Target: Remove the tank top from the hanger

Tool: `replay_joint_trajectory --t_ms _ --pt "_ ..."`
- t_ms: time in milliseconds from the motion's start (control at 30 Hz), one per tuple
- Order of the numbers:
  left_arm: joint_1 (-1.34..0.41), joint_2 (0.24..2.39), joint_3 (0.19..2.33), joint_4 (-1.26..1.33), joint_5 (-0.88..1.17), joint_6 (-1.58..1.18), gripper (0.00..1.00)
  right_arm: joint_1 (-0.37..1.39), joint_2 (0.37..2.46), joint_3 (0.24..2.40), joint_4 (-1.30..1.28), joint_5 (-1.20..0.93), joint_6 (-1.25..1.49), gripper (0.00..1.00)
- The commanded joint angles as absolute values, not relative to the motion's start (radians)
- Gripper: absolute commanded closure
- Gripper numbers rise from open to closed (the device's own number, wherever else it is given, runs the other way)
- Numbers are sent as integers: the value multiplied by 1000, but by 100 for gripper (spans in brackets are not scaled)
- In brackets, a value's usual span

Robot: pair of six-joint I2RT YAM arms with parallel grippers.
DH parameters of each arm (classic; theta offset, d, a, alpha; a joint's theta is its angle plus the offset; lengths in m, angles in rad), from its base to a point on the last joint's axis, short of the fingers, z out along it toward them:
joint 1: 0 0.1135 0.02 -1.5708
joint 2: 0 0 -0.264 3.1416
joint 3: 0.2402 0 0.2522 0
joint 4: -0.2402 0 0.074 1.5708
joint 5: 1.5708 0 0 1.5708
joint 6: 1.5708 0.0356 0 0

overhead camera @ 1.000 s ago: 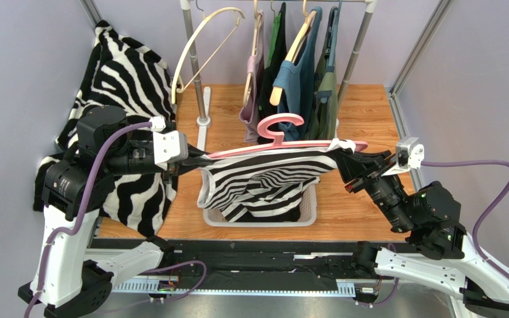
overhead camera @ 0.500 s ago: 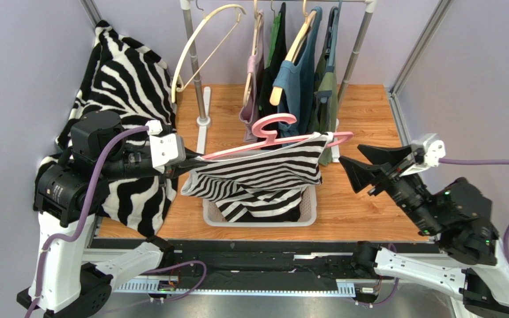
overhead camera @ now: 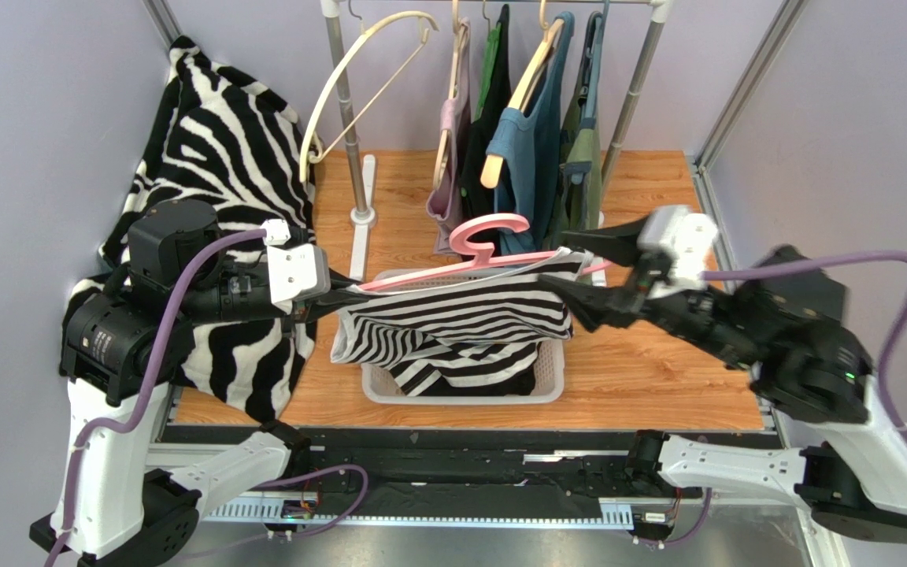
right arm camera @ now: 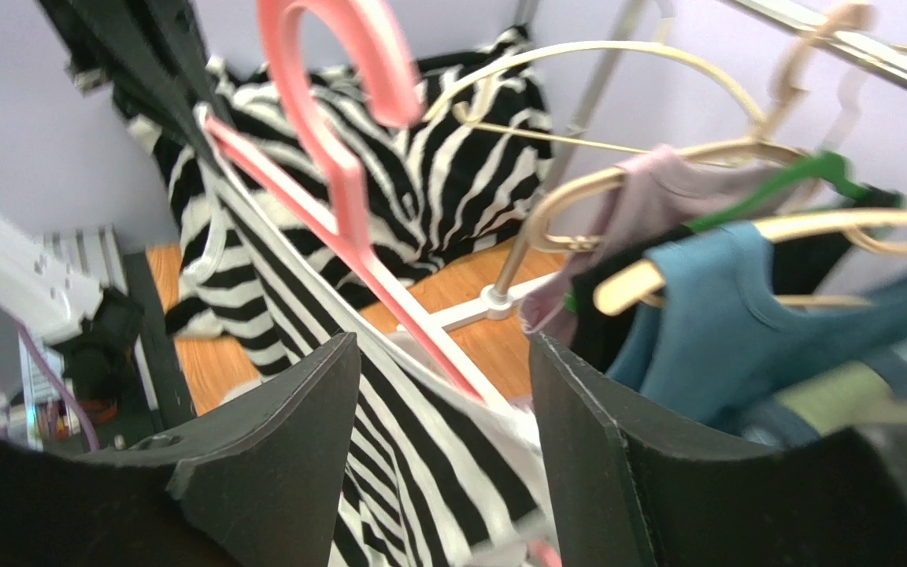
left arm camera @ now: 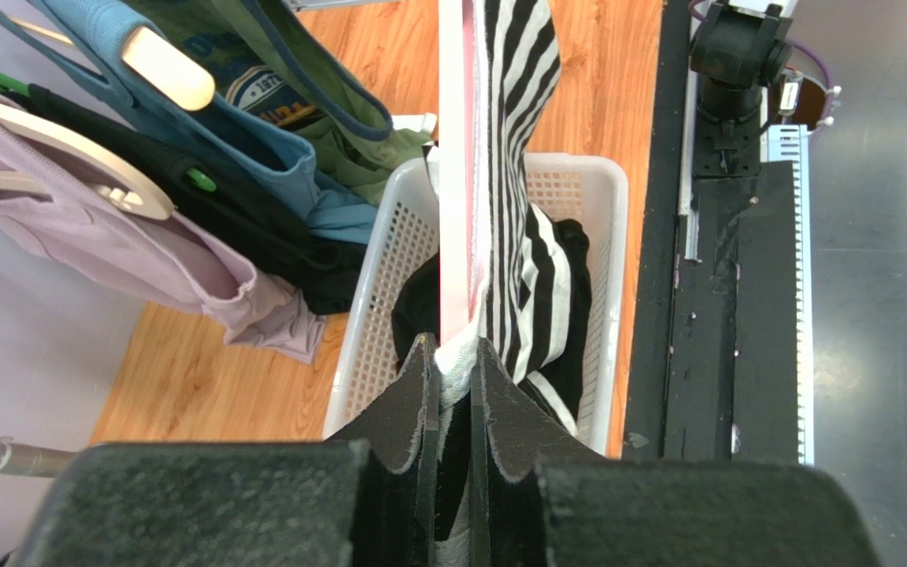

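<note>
A black-and-white striped tank top (overhead camera: 458,321) hangs on a pink hanger (overhead camera: 488,236) above a white basket (overhead camera: 555,380). My left gripper (overhead camera: 346,289) is shut on the hanger's left end, with the top's white strap edge pinched between its fingers. In the left wrist view the left gripper (left arm camera: 455,354) clamps this, and the hanger (left arm camera: 458,177) and tank top (left arm camera: 517,130) run away from it. My right gripper (overhead camera: 583,278) is open and straddles the hanger's right end. In the right wrist view the striped top (right arm camera: 423,473) and hanger (right arm camera: 340,177) lie between its spread jaws (right arm camera: 444,345), untouched.
A clothes rack (overhead camera: 352,142) stands behind with several garments (overhead camera: 529,142) on wooden hangers and an empty cream hanger (overhead camera: 364,83). A large zebra-print cloth (overhead camera: 228,154) is draped at the left. More striped cloth lies inside the basket.
My right gripper let go of the hanger's right end, opened, drew back, then came forward again around that end. The hanger's right side sank slightly. The left gripper kept its hold.
</note>
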State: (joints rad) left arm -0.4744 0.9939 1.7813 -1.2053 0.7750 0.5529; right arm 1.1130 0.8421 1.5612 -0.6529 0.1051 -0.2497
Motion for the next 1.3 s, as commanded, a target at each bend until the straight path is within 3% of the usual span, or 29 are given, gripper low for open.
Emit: replay_joint_trajectory --t_ms 0,300,533,1267 --pt "-472 983 1802 -1190 824 580 100 1112 952 1618 -687 -80 -400 41" --pt "-472 977 1801 -1227 844 607 100 1112 992 1614 -643 -129 -492 48" --pt "-472 977 1810 -1250 859 615 100 1114 1012 1597 -641 -130 -489 72" --pt "-574 1046 1898 -1286 847 575 100 1112 1066 1546 -512 -298 -334 92"
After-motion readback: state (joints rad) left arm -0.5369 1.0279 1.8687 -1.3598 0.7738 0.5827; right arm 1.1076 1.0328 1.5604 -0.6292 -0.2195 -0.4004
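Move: The neck of the pink hanger, where the hook meets the bar, lies about 9 cm to the right hand's left, level fore and aft and some 4 cm lower. The hook rises beside it, about 3 cm farther out than the neck, while the striped tank top sags about 12 cm left, 5 cm back and 10 cm down, with the basket beneath it. The left hand already holds the hanger's left end, and the neck is roughly 14 cm to its right and 3 cm ahead. The right hand, fingers open, darts to its left and down, about 9 cm left and 4 cm down, over the right part of the bar to the hanger's neck, turning some 20 degrees so that its fingers point more to the left and slightly down, and eases in as they close to pinch the pink plastic at the foot of the hook. The left hand keeps its pinch on the hanger's left end with the tank top's strap and drifts back about 2.5 cm, the right hand easing back a little as well. ##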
